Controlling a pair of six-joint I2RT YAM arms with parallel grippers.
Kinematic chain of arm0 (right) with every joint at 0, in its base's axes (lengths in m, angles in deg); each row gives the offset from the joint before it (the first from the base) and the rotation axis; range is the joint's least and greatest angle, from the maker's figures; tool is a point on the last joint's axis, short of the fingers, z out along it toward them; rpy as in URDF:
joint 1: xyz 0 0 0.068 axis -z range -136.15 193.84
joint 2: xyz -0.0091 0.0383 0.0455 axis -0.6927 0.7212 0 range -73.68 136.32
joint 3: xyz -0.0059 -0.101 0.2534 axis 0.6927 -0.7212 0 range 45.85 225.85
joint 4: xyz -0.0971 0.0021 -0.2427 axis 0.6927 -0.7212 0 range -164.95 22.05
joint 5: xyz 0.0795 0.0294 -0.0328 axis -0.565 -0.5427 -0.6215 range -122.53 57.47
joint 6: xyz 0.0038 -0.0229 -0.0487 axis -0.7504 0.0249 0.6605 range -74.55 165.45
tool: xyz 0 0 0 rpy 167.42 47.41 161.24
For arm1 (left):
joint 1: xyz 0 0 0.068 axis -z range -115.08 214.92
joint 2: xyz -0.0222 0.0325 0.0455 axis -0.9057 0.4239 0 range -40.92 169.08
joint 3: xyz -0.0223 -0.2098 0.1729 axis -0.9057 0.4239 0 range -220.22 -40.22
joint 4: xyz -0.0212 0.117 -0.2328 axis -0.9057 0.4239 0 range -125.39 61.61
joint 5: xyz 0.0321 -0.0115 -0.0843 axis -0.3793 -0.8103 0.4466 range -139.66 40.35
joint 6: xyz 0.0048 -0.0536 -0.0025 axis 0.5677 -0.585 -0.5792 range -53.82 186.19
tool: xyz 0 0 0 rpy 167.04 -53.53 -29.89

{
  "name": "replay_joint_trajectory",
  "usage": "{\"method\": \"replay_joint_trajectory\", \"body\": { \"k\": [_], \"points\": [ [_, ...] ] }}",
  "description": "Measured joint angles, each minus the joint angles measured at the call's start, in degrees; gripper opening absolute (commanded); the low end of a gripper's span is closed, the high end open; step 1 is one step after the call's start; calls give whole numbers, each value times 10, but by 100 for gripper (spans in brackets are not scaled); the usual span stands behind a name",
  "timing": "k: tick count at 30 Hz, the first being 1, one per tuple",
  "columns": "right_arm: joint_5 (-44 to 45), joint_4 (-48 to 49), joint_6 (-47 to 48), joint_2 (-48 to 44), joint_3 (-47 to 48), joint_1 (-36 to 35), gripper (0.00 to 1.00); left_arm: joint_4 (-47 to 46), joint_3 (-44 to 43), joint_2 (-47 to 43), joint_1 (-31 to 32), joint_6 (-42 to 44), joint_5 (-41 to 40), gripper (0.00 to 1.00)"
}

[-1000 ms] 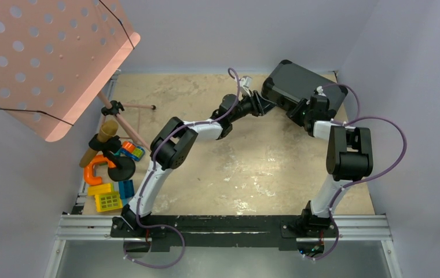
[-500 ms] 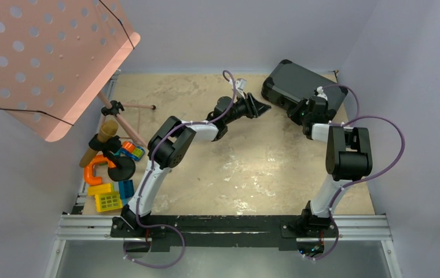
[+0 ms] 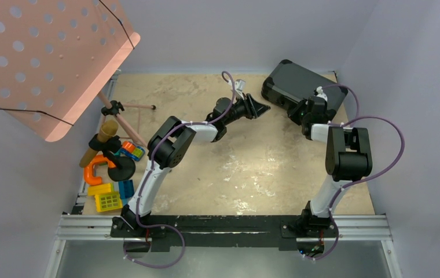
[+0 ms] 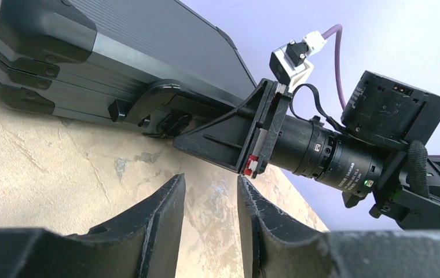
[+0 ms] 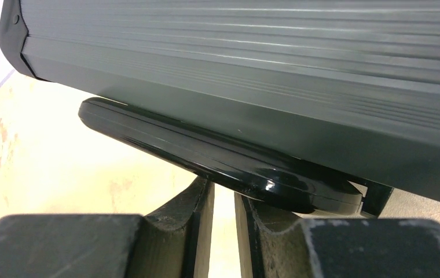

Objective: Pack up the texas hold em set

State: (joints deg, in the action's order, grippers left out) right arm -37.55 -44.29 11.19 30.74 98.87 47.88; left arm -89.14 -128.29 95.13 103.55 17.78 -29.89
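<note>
The black briefcase (image 3: 299, 81) of the texas hold em set lies closed at the back right of the table. My right gripper (image 3: 300, 112) is at its front side. In the right wrist view the glossy handle (image 5: 217, 153) crosses just over the tips of the right gripper (image 5: 223, 194). Those jaws stand a narrow slit apart with only table showing between them, and their tips are hidden behind the handle. My left gripper (image 3: 262, 108) hangs off the case's near-left corner, apart from it. The left gripper (image 4: 211, 179) is open and empty, facing the case (image 4: 119, 46) and its handle (image 4: 160, 95).
A pink perforated music stand (image 3: 50, 58) leans over the back left. Coloured toys and a yellow crate (image 3: 109, 200) lie along the left edge. Walls close in behind and to the right of the case. The right arm's wrist (image 4: 333, 156) fills the right of the left wrist view.
My left gripper has drawn back only slightly and is still beside the case's left end. The right gripper has stayed at the handle side, shifting only slightly.
</note>
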Motion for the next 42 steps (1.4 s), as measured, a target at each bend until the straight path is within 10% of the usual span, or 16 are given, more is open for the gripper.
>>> {"method": "replay_joint_trajectory", "body": {
  "k": [10,29,42],
  "points": [
    [7,-5,14,-35,0,5,25,-4,9,0,0,-1,3,42],
    [48,47,85,-104,1,26,67,-8,27,-13,0,0,21,43],
    [8,-100,188,-119,66,22,70,74,93,-101,-16,30,32,95]
  ]
}}
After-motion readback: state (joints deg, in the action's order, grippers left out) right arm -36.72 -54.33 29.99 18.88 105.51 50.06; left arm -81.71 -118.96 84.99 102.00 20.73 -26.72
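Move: The right fingertips, only slightly open, are tucked at the underside of the closed case's handle; the handle's middle is about 1 cm ahead, 1 cm left and 1 cm above the hand point. The case itself is centred some 11 cm ahead and 4 cm to the right of that hand, at about its height. From the left hand, the handle lies roughly 5 cm ahead, 12 cm to the right and 9 cm lower. Bring the right gripper free of the case handle and quickly up about 12 cm, swinging forward and right over the case's front edge, then ease it back roughly 3 cm and slightly down, rolling its left side down near 20 degrees while the fingers open wide. Draw the left gripper a little back, then left away from the handle, and open it too. ##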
